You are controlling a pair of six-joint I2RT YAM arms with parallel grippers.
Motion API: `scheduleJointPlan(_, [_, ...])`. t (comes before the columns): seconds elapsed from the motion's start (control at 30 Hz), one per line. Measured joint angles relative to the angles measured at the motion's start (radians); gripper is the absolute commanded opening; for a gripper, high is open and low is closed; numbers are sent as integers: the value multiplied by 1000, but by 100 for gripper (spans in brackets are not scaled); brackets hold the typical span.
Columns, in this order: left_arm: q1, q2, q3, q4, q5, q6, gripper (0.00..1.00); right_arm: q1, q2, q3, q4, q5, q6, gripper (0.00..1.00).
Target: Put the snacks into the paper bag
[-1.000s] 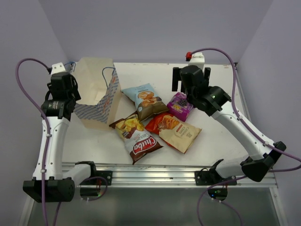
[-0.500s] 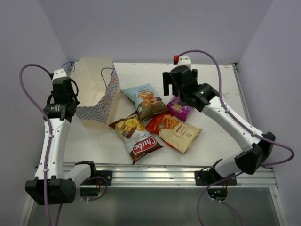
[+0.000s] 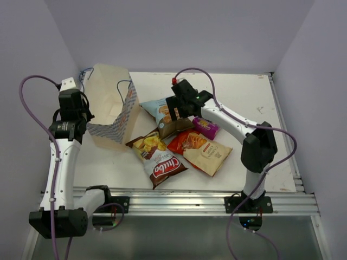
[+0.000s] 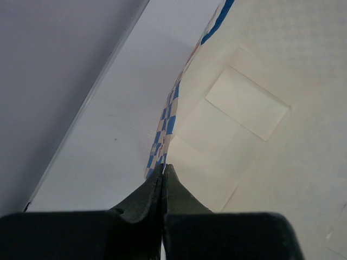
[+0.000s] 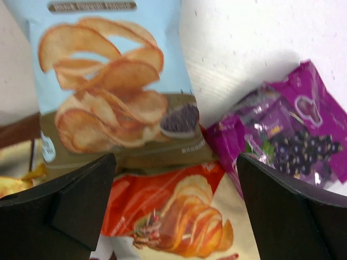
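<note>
The paper bag (image 3: pixel 111 100) stands open at the back left, cream inside and blue-and-white outside (image 4: pixel 165 122). My left gripper (image 3: pixel 83 120) (image 4: pixel 164 169) is shut on the bag's near-left wall edge. Four snacks lie mid-table. The light blue chip bag (image 3: pixel 160 108) (image 5: pixel 108 81) is partly under my right gripper (image 3: pixel 176 111) (image 5: pixel 176 184), which hovers open over its lower end and holds nothing. The purple packet (image 3: pixel 207 128) (image 5: pixel 287 127) lies to the right. The red-and-cream bag (image 3: pixel 201 151) (image 5: pixel 179 222) and the brown-and-dark-red bag (image 3: pixel 158 158) lie nearer.
Lilac walls close in the table at the back and on both sides. An aluminium rail (image 3: pixel 173 201) runs along the near edge. A purple cable (image 3: pixel 32 116) loops beside the left arm. Bare tabletop (image 3: pixel 255 92) shows at the back right.
My left gripper has shut on the bag's wall edge. The right arm has swung left, from over the purple packet to over the light blue chip bag, jaws still open.
</note>
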Motion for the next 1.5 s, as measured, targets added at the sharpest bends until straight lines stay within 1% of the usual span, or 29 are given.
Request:
scheduleJointPlan(0.17, [0, -18, -8, -2, 46, -38, 0, 0, 103, 109, 26, 2, -15, 99])
scheduleJointPlan(0.43, [0, -23, -11, -4, 60, -59, 0, 0, 236, 146, 37, -12, -33, 99])
scheduleJointPlan(0.47, [-1, -24, -13, -5, 60, -59, 0, 0, 242, 145, 39, -19, -33, 97])
scheduleJointPlan(0.5, [-1, -24, -14, -5, 60, -59, 0, 0, 242, 144, 42, -23, -33, 87])
scheduleJointPlan(0.6, [-1, -24, -15, -4, 58, -59, 0, 0, 242, 133, 56, -30, -35, 67])
scheduleJointPlan(0.67, [-1, -24, -15, -4, 56, -59, 0, 1, 242, 122, 67, -43, -34, 64])
scheduleJointPlan(0.77, [-2, -24, -15, -4, 56, -59, 0, -2, 242, 111, 84, -72, -32, 48])
scheduleJointPlan(0.8, [-2, -24, -15, -4, 56, -59, 0, -4, 242, 106, 88, -80, -32, 38])
scheduleJointPlan(0.83, [-2, -24, -15, -4, 56, -59, 0, -6, 241, 100, 92, -90, -33, 31])
scheduleJointPlan(0.87, [-2, -24, -15, -4, 56, -59, 0, -8, 241, 95, 95, -102, -33, 22])
scheduleJointPlan(0.9, [-3, -24, -15, -4, 56, -59, 0, -9, 241, 90, 99, -106, -34, 5])
scheduleJointPlan(0.93, [-3, -24, -15, -4, 56, -59, 0, -10, 240, 86, 102, -109, -39, 0])
scheduleJointPlan(1.13, [-3, -24, -15, -3, 56, -59, 0, -12, 233, 96, 86, -98, -44, 0])
scheduleJointPlan(1.23, [-3, -24, -17, -3, 56, -59, 0, -12, 236, 182, -14, -66, -64, 0])
scheduleJointPlan(1.33, [-3, -24, -19, 0, 56, -60, 0, -15, 263, 374, -156, -17, -89, 0])
scheduleJointPlan(1.43, [-3, -24, -19, 0, 56, -66, 0, -20, 326, 709, -283, 26, -116, 0])
scheduleJointPlan(1.47, [-3, -24, -19, 0, 56, -67, 0, -21, 340, 811, -300, 33, -120, 0])
scheduleJointPlan(1.5, [-3, -24, -19, 0, 56, -68, 0, -22, 342, 872, -299, 33, -122, 0])
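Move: The blue cassava chips bag lies roughly 5 cm ahead of the right hand, 5 cm to its left and 7 cm below. The purple snack is some 10 cm to that hand's right and 2 cm ahead; the red-and-tan chips bag 10 cm back and 7 cm right, the Chubo bag 13 cm back and 8 cm left, the paper bag 24 cm left and 4 cm ahead. From the left hand, the cassava bag is about 12 cm ahead, 25 cm right and 18 cm lower. The open right hand reaches forward and left over the cassava chips bag and sinks onto it, about 7 cm down in all, then shuts its fingers to pinch a fold of the bag towards its brown end. It lifts the bag fast, some 19 cm up and 5 cm farther forward, the fingers tipping up by about 15 degrees, while the left hand keeps its pinch on the paper bag's rim after easing about 1 cm to the right. ##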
